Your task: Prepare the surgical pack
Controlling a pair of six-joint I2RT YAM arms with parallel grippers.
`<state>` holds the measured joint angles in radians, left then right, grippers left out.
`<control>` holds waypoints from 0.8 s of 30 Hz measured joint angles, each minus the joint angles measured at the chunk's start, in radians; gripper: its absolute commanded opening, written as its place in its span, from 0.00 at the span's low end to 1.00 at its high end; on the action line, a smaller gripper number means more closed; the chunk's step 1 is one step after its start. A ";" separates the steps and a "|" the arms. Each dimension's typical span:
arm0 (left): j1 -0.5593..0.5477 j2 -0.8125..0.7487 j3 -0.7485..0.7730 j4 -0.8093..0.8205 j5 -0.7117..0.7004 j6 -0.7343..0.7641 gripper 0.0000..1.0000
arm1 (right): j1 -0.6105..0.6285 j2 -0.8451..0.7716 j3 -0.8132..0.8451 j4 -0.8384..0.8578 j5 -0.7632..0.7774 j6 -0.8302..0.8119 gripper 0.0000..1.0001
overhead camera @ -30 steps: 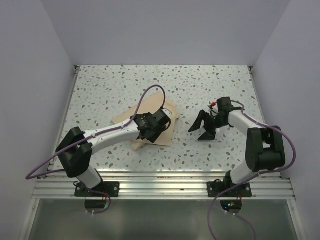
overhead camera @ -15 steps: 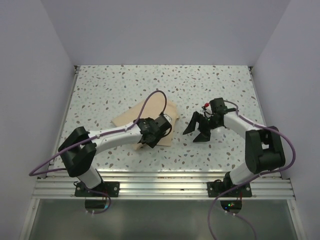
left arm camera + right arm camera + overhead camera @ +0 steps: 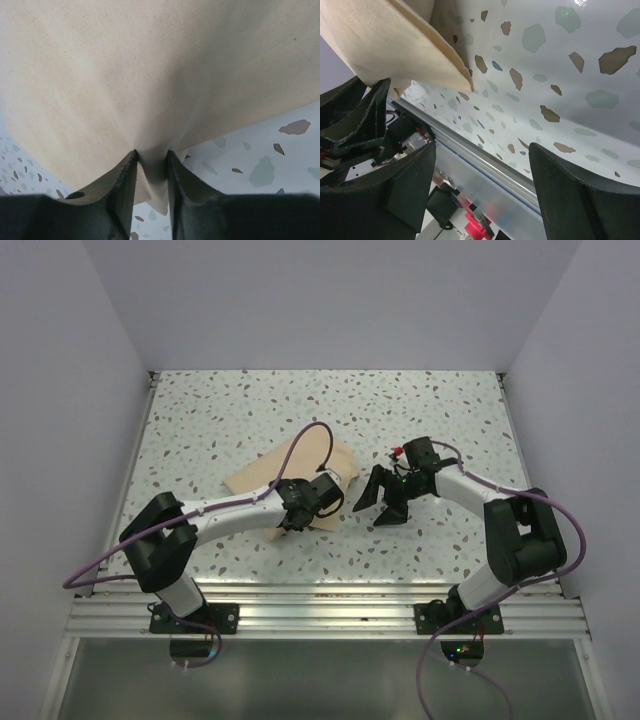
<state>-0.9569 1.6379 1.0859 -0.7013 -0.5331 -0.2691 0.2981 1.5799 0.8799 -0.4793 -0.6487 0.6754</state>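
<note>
The surgical pack shows as a tan cloth bundle lying flat left of the table's middle; nothing else of it is visible. My left gripper is at the middle of the cloth's near edge. In the left wrist view the cloth fills the frame, and the left gripper is shut on a pinched fold of its edge. My right gripper hovers open just right of the cloth, holding nothing. From the right wrist the cloth's raised corner appears at upper left, beyond the open right gripper.
The speckled table is walled at the back and on both sides. An aluminium rail runs along the near edge by the arm bases. A purple cable loops above the cloth.
The left gripper moved down to the cloth's near edge and closed on a fold. The right arm moved left, bringing its open gripper close to the cloth.
</note>
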 measured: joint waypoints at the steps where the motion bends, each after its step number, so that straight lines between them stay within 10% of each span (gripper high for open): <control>1: 0.000 0.003 0.000 0.002 -0.001 0.000 0.26 | 0.002 0.000 0.000 0.002 0.000 0.003 0.78; 8: -0.002 0.006 0.014 -0.008 0.002 0.002 0.00 | 0.021 0.003 -0.002 0.050 -0.005 0.056 0.63; 16: -0.001 0.006 0.087 -0.055 0.033 0.003 0.00 | 0.065 0.046 -0.043 0.309 -0.027 0.295 0.31; 24: -0.001 0.009 0.136 -0.069 0.067 0.004 0.00 | 0.127 0.152 -0.042 0.531 -0.009 0.487 0.19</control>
<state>-0.9581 1.6470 1.2217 -0.7700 -0.4664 -0.2653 0.4248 1.7321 0.8375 0.0521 -0.6575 1.1625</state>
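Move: The pack's raised cloth fold already stands between the left fingers, about 1 cm below the hand point, and the pack's right flap is some 8 cm to that hand's right and 3 cm ahead. From the open right hand, the flap lies about 8 cm left, 3 cm ahead and 3 cm lower. The pack's near-right corner is roughly 6 cm left of the right hand, 2 cm back and 4 cm down. Shut the left fingers on the fold to pinch it, then raise it about 3 cm while easing it nearly as far to the right. Meanwhile sweep the right gripper some 7 cm left and 4 cm forward to the pack's right flap, arching up slightly and sinking again; roll its left side up and turn it clockwise a little as the wide-open fingers close most of the way. ##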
